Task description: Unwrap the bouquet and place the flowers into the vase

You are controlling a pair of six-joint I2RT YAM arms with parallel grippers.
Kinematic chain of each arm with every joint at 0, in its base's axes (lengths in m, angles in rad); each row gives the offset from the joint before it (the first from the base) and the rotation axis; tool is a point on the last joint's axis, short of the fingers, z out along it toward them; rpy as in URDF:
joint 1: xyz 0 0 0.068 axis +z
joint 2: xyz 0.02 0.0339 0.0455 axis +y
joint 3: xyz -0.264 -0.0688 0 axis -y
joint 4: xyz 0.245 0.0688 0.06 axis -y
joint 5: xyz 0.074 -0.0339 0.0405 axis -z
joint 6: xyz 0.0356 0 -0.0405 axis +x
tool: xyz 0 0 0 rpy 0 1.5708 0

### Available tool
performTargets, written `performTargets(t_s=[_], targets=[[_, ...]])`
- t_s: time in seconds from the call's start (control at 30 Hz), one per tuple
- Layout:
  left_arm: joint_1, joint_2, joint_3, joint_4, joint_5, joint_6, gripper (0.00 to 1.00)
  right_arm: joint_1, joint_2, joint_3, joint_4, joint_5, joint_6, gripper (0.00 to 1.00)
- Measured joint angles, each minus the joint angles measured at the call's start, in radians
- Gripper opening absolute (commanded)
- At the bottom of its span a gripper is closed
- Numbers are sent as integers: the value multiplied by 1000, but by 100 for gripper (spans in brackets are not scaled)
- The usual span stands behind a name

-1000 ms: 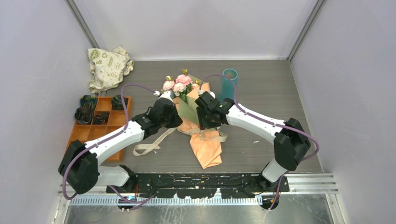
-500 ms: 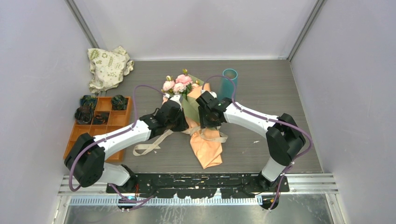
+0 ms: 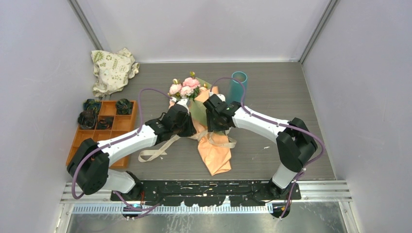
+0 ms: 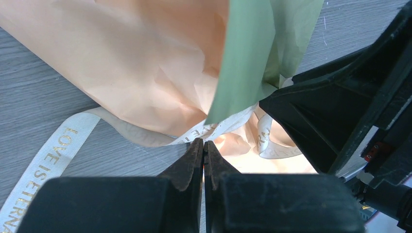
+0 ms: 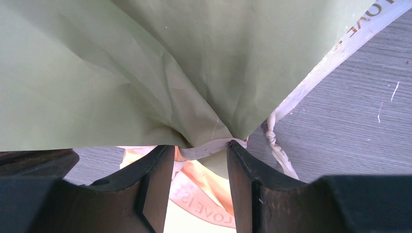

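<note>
The bouquet lies mid-table, its orange paper pointing toward me and its olive-green sheet fanning out above. The pink and peach flowers show at its far end. The teal vase stands upright behind and to the right. My left gripper is shut, its tips just touching the beige ribbon beside the paper. My right gripper is closing on the bouquet's tied neck, a ribbon band stretched between its fingertips.
An orange compartment tray with dark green rosettes sits at the left. A white leaf-printed cloth bag lies in the back left corner. A loose ribbon tail trails left of the bouquet. Grey walls enclose three sides.
My left arm has shifted slightly right, keeping its shut gripper up against the bouquet. The right gripper has edged slightly lower and its elbow has drawn in.
</note>
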Motion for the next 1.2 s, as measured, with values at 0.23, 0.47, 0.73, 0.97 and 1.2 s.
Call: performTargets(t_s=[0.23,0.47,0.73,0.97,1.2], targets=[[0,0,0,0,0,0,4,0,42,17,27,8,-6,16],[0,0,0,0,0,0,4,0,50,46,25,9,-16,1],[0,15,6,23,48,11,27,0,-27,62,-18,-6,-16,1],[-6,132,64,117,157,77,32,0,-90,75,-36,-6,-16,1],[-47,201,79,142,145,111,27,0,-90,72,-45,-6,-16,1]])
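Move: The ribbon band around the wrapping sits almost between the right hand's open fingers, about 1 cm ahead, 1 cm left and 1 cm below. From that hand the vase stands some 10 cm ahead and 7 cm right, the flower heads some 15 cm ahead and 12 cm left, at roughly hand height. For the left hand the band is about 9 cm right, 2 cm ahead and 2 cm below, with the wrapping's lower end some 13 cm back and 8 cm right. The ribbon band is pinched between the right fingers, which ease forward and left a centimetre or two, shut, then pull it straight up about 6 cm and hold there. As it rises, the shut left hand slides about 5.5 cm right towards the band beneath, opening its fingers to roughly a third, turning some 10 degrees clockwise and dipping at the end. ##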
